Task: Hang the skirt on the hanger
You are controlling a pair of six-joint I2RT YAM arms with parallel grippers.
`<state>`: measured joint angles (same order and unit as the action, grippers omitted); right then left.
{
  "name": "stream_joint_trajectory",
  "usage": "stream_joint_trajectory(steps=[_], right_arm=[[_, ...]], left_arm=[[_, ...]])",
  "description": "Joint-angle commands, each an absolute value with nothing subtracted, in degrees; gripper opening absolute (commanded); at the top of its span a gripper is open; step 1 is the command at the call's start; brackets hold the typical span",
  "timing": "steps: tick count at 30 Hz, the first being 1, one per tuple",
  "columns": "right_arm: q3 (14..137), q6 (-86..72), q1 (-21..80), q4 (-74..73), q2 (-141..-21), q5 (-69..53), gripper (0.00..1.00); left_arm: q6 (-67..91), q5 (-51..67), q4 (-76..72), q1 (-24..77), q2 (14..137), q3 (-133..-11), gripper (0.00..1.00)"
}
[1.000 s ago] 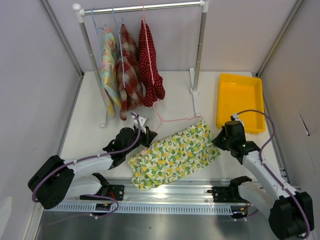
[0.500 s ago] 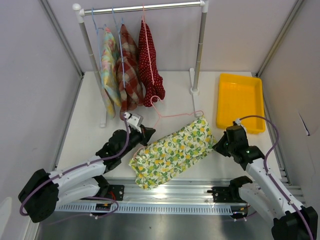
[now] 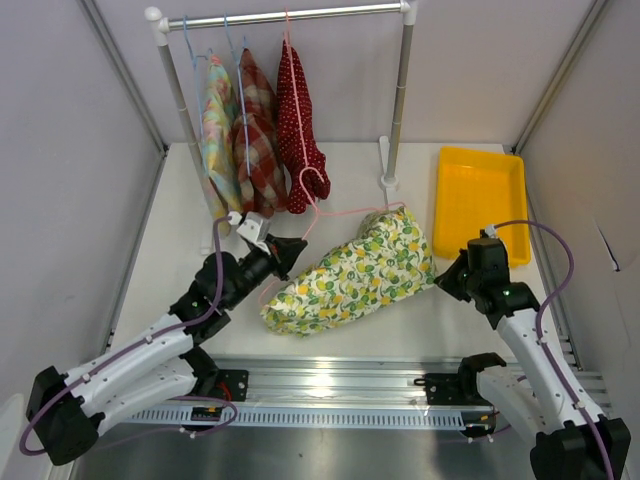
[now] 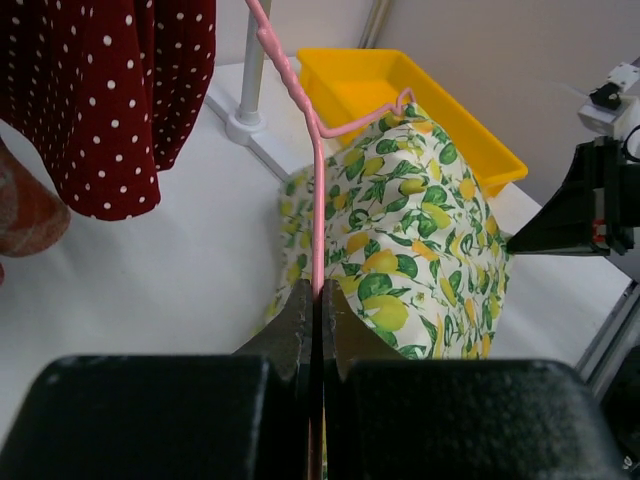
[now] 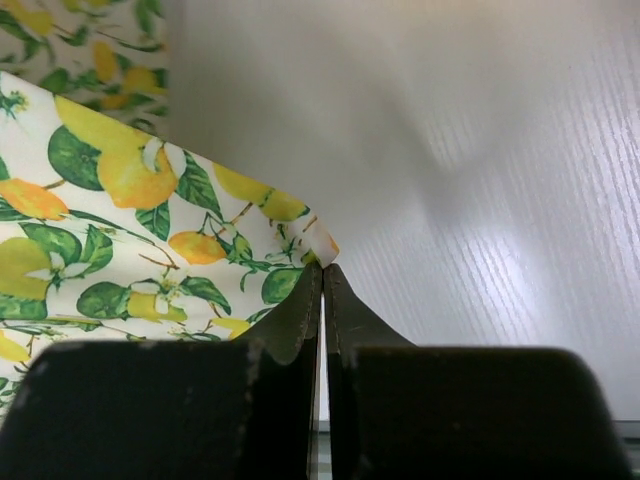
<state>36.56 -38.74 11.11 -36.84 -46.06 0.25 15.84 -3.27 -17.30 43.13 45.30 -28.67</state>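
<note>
The skirt, white with a lemon and leaf print, hangs from a pink wire hanger threaded through its top. Its lower part rests on the table. My left gripper is shut on the hanger's wire, just left of the skirt, with the hook up near the red dotted garment. My right gripper is shut on the skirt's right corner. In the right wrist view the fabric spreads left of the fingers.
A clothes rack at the back carries three hung garments, the red polka-dot one nearest the hanger's hook. The rack's right post stands just behind the skirt. A yellow tray lies at the back right.
My left gripper has lifted the hanger up and back toward the rack, raising the skirt's top off the table. My right gripper has risen a little, keeping hold of the corner.
</note>
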Motion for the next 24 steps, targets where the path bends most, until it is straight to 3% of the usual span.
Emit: stream_joint_trajectory(steps=[1, 7, 10, 13, 14, 16, 19, 24], right_arm=[[38.32, -35.77, 9.14, -38.23, -47.02, 0.7, 0.0], [41.3, -34.63, 7.74, -35.86, -50.97, -2.29, 0.05], [43.76, -33.93, 7.21, -35.16, -52.64, -1.93, 0.18], [46.4, -33.49, 6.68, -35.16, -54.75, -2.72, 0.41], [47.1, -33.4, 6.59, -35.16, -55.19, -2.9, 0.55], [49.56, -33.14, 6.5, -36.12, -55.55, -2.81, 0.69], [54.2, -32.78, 6.24, -37.87, -55.99, -2.2, 0.76], [61.6, -32.69, 5.54, -39.9, -57.91, -3.51, 0.79]], left_arm=[[13.98, -4.4, -19.43, 43.94, 44.38, -34.62, 0.0], [11.69, 2.72, -13.38, 48.15, 47.89, -42.18, 0.0], [10.28, 0.27, -10.56, 51.58, 49.13, -45.61, 0.0], [10.28, -4.21, -9.5, 54.13, 50.09, -48.6, 0.0], [10.28, -5.35, -8.71, 54.75, 50.88, -49.91, 0.0], [10.2, -8.69, -7.65, 56.42, 51.85, -53.07, 0.0], [10.19, -14.84, -4.84, 58.35, 53.78, -56.93, 0.0], [9.93, -26.34, -3.17, 62.13, 59.04, -62.22, 0.0]])
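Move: The left gripper holds the pink hanger with the lemon skirt on it, and the free stretch of rod lies roughly 28 cm ahead, 4 cm right and 28 cm above. The red polka-dot skirt hangs about 25 cm straight ahead and 8 cm higher; the lemon skirt's middle is some 3 cm ahead, 11 cm right and 10 cm below. That middle lies about 18 cm left, 4 cm ahead and 1 cm above the right gripper, which pinches the skirt's corner. Keep the left gripper shut on the hanger and lift it about 11 cm, carrying it 6 cm or so to the right and easing slightly back, with the fingers staying near level. Meanwhile open the right gripper wide to let go of the lemon skirt's corner, then draw it up some 9 cm and 6 cm forward, clear of the cloth. ##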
